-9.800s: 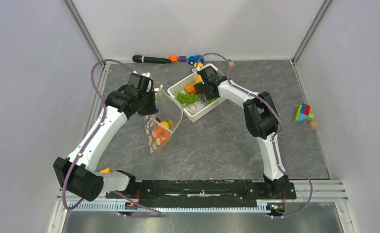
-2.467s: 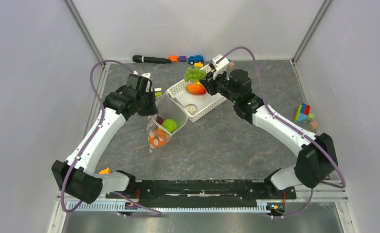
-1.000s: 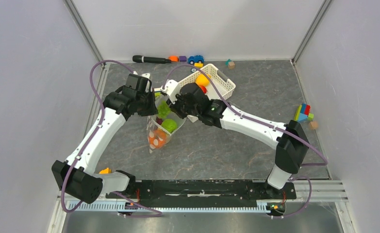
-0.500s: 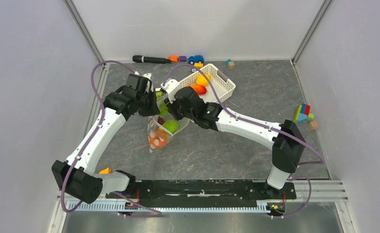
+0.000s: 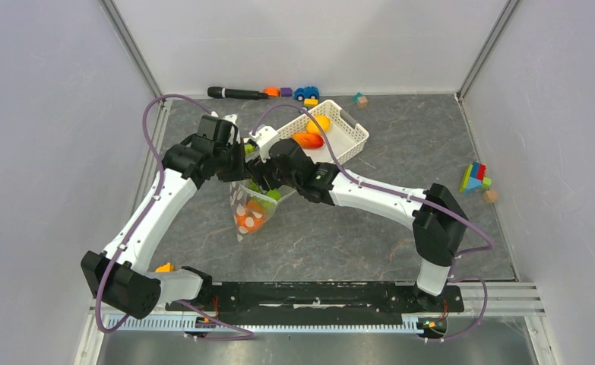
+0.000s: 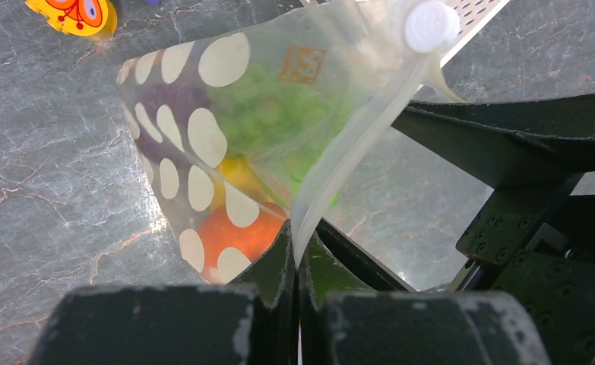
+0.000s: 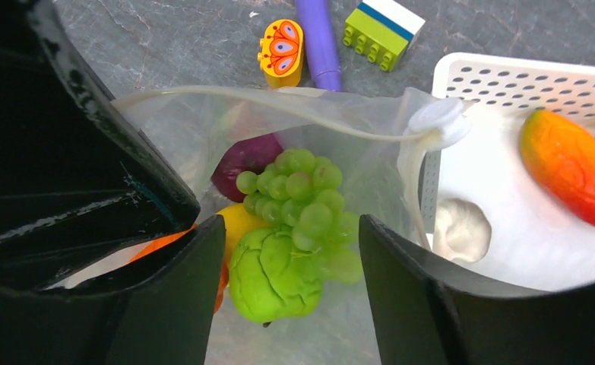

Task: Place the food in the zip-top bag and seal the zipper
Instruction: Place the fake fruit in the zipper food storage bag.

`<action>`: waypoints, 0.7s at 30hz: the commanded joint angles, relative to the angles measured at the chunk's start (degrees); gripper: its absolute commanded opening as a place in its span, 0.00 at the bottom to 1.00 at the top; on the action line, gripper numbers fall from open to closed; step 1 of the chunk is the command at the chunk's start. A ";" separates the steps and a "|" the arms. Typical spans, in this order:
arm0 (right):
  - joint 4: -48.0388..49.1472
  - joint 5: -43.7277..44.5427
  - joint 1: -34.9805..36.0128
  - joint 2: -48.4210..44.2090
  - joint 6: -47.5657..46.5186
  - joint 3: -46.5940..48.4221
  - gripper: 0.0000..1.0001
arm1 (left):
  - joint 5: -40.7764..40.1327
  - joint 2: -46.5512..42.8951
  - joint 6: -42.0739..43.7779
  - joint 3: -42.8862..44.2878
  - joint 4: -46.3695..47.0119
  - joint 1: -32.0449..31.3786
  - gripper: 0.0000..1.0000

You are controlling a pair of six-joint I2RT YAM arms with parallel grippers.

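Note:
The zip-top bag (image 5: 250,209), clear with white dots, hangs from my left gripper (image 6: 299,251), which is shut on its mouth edge beside the zipper (image 7: 279,103). The zipper's white slider (image 7: 441,122) sits at the basket end. My right gripper (image 7: 288,224) is open just above the open mouth, and its fingers touch nothing. Inside the bag, green grapes (image 7: 309,198) rest on a green leafy piece (image 7: 275,277), with purple (image 7: 245,163), yellow (image 7: 237,220) and orange (image 7: 165,243) food below. A red-orange piece (image 7: 571,171) and a yellow-orange one (image 5: 318,123) lie in the white basket (image 5: 347,125).
A white bulb-shaped piece (image 7: 461,228) lies in the basket. A butterfly block (image 7: 281,49) and a green-and-white brick (image 7: 381,23) lie behind the bag. A black microphone (image 5: 237,93) and a toy car (image 5: 305,93) sit by the back wall, with coloured blocks (image 5: 475,179) at the right.
My right gripper carried the grapes from the basket to the bag's mouth, then opened; the grapes now lie inside the bag. The left arm kept still, holding the bag.

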 commanded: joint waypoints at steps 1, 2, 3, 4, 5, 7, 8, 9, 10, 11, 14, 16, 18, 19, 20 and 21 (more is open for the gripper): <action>3.74 -1.80 -0.01 -2.24 -4.36 1.34 0.75 | 0.34 -0.53 1.71 -0.08 1.99 -0.08 0.02; 4.09 -2.63 -0.02 -3.00 -5.32 1.23 0.78 | 0.23 -0.46 1.66 -0.07 1.98 -0.10 0.02; 4.34 -3.53 -0.17 -3.58 -6.57 1.22 0.81 | 0.12 -0.52 1.73 -0.01 1.87 -0.08 0.02; 4.49 -4.71 -0.19 -4.42 -7.97 1.22 0.83 | 0.01 -0.60 1.75 -0.01 1.90 -0.13 0.02; 4.67 -5.77 -0.42 -5.18 -9.11 1.18 0.86 | -0.08 -0.68 1.82 -0.04 1.90 -0.14 0.02; 5.08 -8.15 -0.95 -7.18 -10.12 0.90 0.90 | -0.38 -0.92 1.92 -0.08 1.88 -0.16 0.02; 5.34 -9.01 -1.39 -8.07 -11.57 0.55 0.95 | -0.45 -1.02 1.84 -0.08 1.92 -0.11 0.02; 5.73 -9.89 -1.71 -9.22 -11.88 -0.07 0.98 | -0.43 -1.02 1.93 -0.06 1.92 -0.09 0.02; 6.46 -11.70 -2.31 -10.32 -12.09 -0.74 0.98 | -0.46 -1.02 1.97 -0.08 1.96 -0.11 0.02; 6.89 -13.04 -2.83 -11.67 -12.07 -1.66 0.98 | -0.54 -1.12 1.96 -0.08 1.92 -0.15 0.02; 9.51 -18.72 -5.47 -15.20 -11.02 -4.37 0.98 | -0.40 -1.06 1.93 -0.08 1.91 -0.11 0.02; 11.74 -22.11 -7.48 -17.41 -9.93 -6.80 0.98 | -0.47 -1.11 1.97 -0.08 1.91 -0.13 0.02; 13.28 -23.78 -9.46 -19.29 -8.52 -8.72 0.98 | -0.65 -1.09 1.97 -0.08 1.92 -0.08 0.02; 13.57 -23.75 -10.60 -19.99 -8.09 -9.37 0.98 | -0.65 -1.04 1.93 -0.08 1.89 -0.09 0.02; 13.64 -23.62 -11.79 -20.54 -7.65 -9.92 0.98 | -0.57 -1.05 1.93 -0.08 1.90 -0.08 0.02; 13.60 -23.33 -12.86 -20.90 -7.02 -10.35 0.98 | -0.56 -1.06 1.99 -0.08 1.86 -0.08 0.02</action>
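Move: The right hand is inside the mouth of the bag, its fingers already partly open, with the grapes about 3 cm ahead, 2 cm left and 4 cm below. In the basket, the orange-red fruit lies some 17 cm ahead, 12 cm right and 15 cm below; the lemon is 22 ahead and 16 right, the garlic 8 ahead and 11 right, about as low. From the left hand, the orange-red fruit lies roughly 18 cm ahead, 17 right and 17 below. Up and out of the bag goes the right hand, slowly at first while its fingers spread fully open, then quickly, leaving the grapes behind: about 14 cm of rise, with some 5 cm to the right towards the basket side late on. The wrist tips the fingers up by roughly 20 degrees to nearly level. The left hand stays put, still pinching the bag's rim. ##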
